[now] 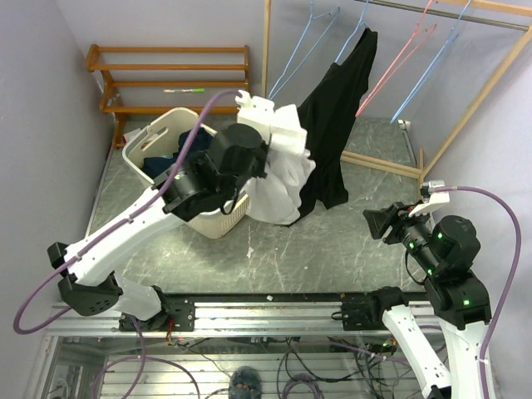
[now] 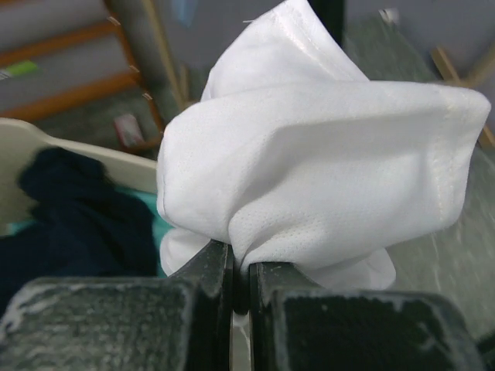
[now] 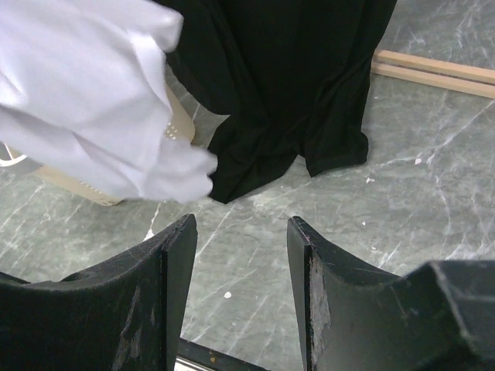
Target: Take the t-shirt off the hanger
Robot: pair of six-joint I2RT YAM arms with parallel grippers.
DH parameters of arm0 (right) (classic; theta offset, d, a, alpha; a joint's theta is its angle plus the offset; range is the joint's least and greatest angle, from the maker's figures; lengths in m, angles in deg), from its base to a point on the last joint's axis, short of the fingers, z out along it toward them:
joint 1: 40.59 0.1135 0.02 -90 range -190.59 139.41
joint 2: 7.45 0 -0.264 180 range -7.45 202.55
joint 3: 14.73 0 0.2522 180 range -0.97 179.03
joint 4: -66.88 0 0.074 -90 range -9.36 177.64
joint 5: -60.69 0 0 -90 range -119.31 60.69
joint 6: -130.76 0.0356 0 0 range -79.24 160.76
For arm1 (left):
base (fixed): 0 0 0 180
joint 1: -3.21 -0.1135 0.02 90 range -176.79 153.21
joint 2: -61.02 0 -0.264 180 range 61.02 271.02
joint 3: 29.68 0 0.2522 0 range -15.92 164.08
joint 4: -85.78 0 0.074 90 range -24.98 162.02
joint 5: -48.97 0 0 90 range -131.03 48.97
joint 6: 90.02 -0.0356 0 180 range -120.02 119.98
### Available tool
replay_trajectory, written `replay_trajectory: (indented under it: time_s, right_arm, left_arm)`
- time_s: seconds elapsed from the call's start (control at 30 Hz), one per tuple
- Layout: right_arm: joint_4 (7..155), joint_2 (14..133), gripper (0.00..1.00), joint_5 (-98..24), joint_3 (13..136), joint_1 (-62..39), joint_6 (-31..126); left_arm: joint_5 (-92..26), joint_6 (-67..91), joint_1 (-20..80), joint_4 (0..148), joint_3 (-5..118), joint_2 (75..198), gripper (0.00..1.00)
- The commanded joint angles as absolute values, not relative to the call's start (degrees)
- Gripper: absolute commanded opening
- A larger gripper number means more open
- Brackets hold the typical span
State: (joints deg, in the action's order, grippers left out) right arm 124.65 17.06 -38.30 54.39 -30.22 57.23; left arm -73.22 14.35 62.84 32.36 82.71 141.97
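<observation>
A white t-shirt [image 1: 283, 179] hangs bunched from my left gripper [image 1: 270, 145], which is shut on a fold of it [image 2: 325, 154] beside the laundry basket [image 1: 154, 133]. No hanger shows in the white cloth. The shut fingertips pinch the fabric in the left wrist view [image 2: 241, 259]. A black t-shirt [image 1: 332, 125] hangs from the rack on a blue hanger [image 1: 359, 29], its hem touching the floor [image 3: 286, 77]. My right gripper [image 1: 376, 223] is open and empty, well above the floor, facing both shirts [image 3: 241, 232].
The beige basket holds dark blue and teal clothes [image 2: 69, 209]. A wooden clothes rack [image 1: 470, 108] carries empty blue [image 1: 301, 54] and pink hangers [image 1: 399, 58]. A wooden shelf [image 1: 166, 79] stands at the back left. Grey walls close both sides.
</observation>
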Motion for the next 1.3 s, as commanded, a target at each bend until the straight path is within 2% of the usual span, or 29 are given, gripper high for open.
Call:
replay_trajectory:
  time_s: [0.0,0.17,0.33,0.47,0.57,0.7,0.73,0.83,0.9,0.97,1.1,1.27]
  right_arm:
    - [122.93,17.16,0.50,-38.56,53.26,-29.86,57.25]
    - [122.87,17.35,0.50,-38.72,53.11,-29.86,57.28]
    - [122.70,17.48,0.50,-38.95,52.88,-29.86,57.37]
    - [122.67,17.42,0.50,-39.06,52.75,-29.85,57.45]
    - [122.59,17.38,0.50,-39.11,52.65,-29.83,57.45]
    - [122.70,17.48,0.50,-39.62,52.65,-29.83,57.35]
    - [122.78,17.69,0.50,-39.81,52.71,-29.82,57.26]
    - [122.76,18.14,0.50,-40.54,52.85,-29.85,57.09]
    - [122.54,18.73,0.50,-41.66,52.91,-29.86,56.96]
    - [122.33,19.31,0.50,-43.09,52.98,-29.82,56.85]
    - [121.73,21.12,0.51,-46.38,53.48,-29.79,57.13]
    - [118.94,23.40,0.51,-50.88,54.78,-29.88,58.92]
  left_arm:
    - [-85.47,6.64,60.33,42.12,86.40,138.71,0.07]
    - [-89.71,-1.41,57.13,52.49,89.83,138.12,0.07]
    - [-92.85,-7.37,52.26,52.34,101.12,144.35,0.08]
    - [-91.83,-5.80,46.11,51.17,104.62,146.43,0.07]
    - [-90.75,-1.48,42.39,49.88,99.74,145.08,0.07]
    - [-87.12,5.23,38.99,48.35,86.48,140.65,0.07]
    - [-86.00,6.89,38.69,47.63,83.24,139.59,0.15]
    - [-81.81,12.24,38.41,45.82,72.21,135.92,0.69]
    - [-78.54,14.80,38.45,42.64,68.26,134.93,0.83]
    - [-76.08,17.12,38.45,38.63,66.35,134.22,0.88]
    - [-74.40,19.86,38.44,34.22,62.38,129.55,0.88]
    - [-70.04,22.04,38.41,36.93,52.65,116.28,0.84]
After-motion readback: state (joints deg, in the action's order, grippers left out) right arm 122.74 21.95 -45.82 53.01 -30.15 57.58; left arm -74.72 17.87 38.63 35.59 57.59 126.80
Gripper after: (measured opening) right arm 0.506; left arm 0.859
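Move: My left hand still holds the bunched white t-shirt. The basket's middle lies about 11 cm ahead, 17 cm to its left and 26 cm below. The black garment hangs some 13 cm ahead and 7 cm to the right of this hand, its middle roughly level with it; the wooden rack stands about 17 cm beyond the basket and 8 cm left of it. From my right hand, the basket is about 20 cm ahead, 43 cm left and 19 cm lower. I swing the white t-shirt up and left, away from the black garment and over the basket, some 18 cm left and 10 cm forward, turning my left hand about 35 degrees counter-clockwise. From the top of the arc I whip it down about 25 cm, open the fingers wide on the way to let go, and finish easing back towards me. My right hand, empty, drifts a few centimetres left and down. ##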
